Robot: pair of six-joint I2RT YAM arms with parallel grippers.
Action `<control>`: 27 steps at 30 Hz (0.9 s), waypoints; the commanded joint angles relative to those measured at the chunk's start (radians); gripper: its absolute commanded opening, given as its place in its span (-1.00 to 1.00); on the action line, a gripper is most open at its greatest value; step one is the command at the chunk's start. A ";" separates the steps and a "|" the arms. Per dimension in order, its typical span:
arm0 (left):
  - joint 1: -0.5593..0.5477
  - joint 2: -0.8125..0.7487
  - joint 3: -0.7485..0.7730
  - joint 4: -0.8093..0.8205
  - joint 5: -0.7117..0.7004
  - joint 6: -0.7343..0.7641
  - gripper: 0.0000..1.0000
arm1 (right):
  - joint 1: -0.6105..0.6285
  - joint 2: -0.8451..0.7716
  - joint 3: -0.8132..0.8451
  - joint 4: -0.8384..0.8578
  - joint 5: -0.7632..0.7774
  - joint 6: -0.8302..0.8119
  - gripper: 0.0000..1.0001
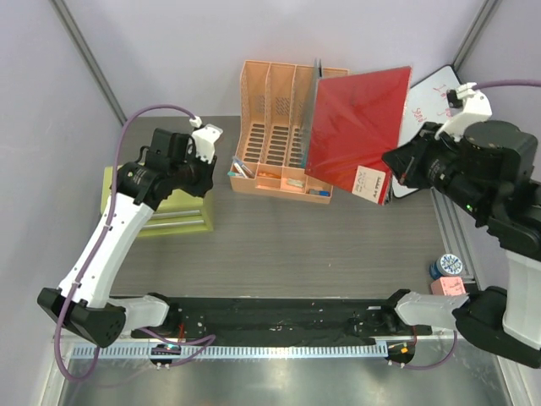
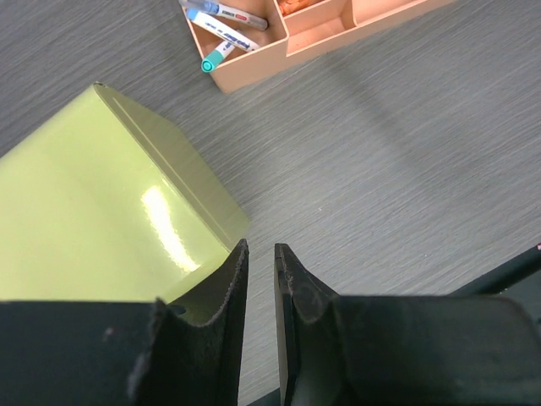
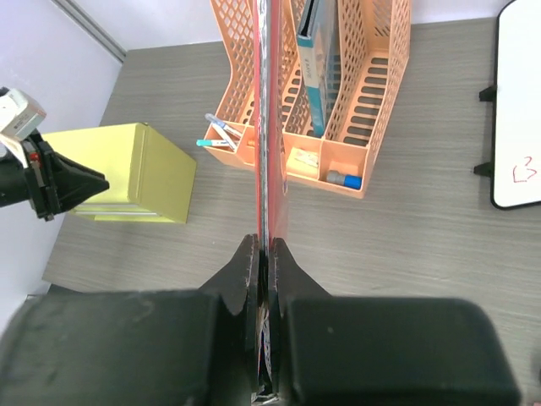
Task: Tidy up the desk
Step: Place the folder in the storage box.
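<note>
The desk (image 1: 321, 245) is a dark grey wood-grain top. My right gripper (image 1: 387, 179) is shut on the lower corner of a red folder (image 1: 359, 127) and holds it upright above the orange file rack (image 1: 270, 135). In the right wrist view the folder (image 3: 264, 127) shows edge-on, running from my right gripper (image 3: 265, 245) up over the rack (image 3: 363, 85). My left gripper (image 1: 201, 173) hovers at the right edge of the lime-green cabinet (image 1: 182, 211). In its wrist view the left gripper (image 2: 260, 247) is slightly open with nothing between its fingers, above bare desk (image 2: 380, 169).
A blue book (image 3: 317, 59) stands in one rack slot, and markers (image 2: 224, 30) lie in the rack's front tray. A whiteboard (image 1: 427, 101) lies at the back right. A tape roll (image 1: 450, 264) and a pink item (image 1: 448, 286) sit by the right arm's base.
</note>
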State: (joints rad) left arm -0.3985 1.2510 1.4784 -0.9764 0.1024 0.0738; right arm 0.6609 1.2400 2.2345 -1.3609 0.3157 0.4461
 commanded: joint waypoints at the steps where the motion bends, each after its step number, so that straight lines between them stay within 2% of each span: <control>1: 0.006 -0.032 -0.029 0.064 0.026 -0.023 -0.62 | 0.000 0.025 -0.050 0.198 -0.044 -0.010 -0.98; 7: 0.006 -0.039 -0.079 0.091 0.028 -0.025 -0.62 | 0.000 0.171 0.008 0.307 -0.113 -0.020 -0.98; 11: 0.006 -0.033 -0.104 0.105 0.031 -0.025 -0.63 | 0.002 0.306 0.161 0.306 -0.125 -0.027 -0.98; 19: 0.006 -0.055 -0.138 0.107 0.030 -0.013 -0.64 | -0.004 0.551 0.254 0.328 0.005 -0.044 -0.98; 27: 0.004 -0.067 -0.181 0.119 0.017 -0.002 -0.65 | -0.026 0.590 0.244 0.381 0.039 -0.029 -0.98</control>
State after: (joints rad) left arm -0.3985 1.2064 1.3106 -0.9077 0.1207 0.0620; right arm 0.6510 1.8706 2.4184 -1.1213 0.2989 0.4179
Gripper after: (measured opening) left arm 0.180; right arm 0.058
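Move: The storage box's middle lies about 30 cm ahead of the right hand, 17 cm to its left and 40 cm below; that hand already holds the red folder by its edge. The blue folder stands in the box about 28 cm ahead of the hand, 9 cm left and 34 cm down, and the pens lie in the box's near left tray, 25 cm ahead and 30 cm left. From the left hand, the box's middle is some 22 cm ahead and 21 cm right, 18 cm down. The right arm keeps its pinch on the red folder's edge and swings it about 18 cm forward and 14 cm left, from beside the storage box to over its compartments, at first nearly level, then sinking some 10 cm and slowing as the fingers tip down about 10 degrees. Meanwhile the shut left hand holds nothing and sinks about 4 cm beside the green drawer box. ##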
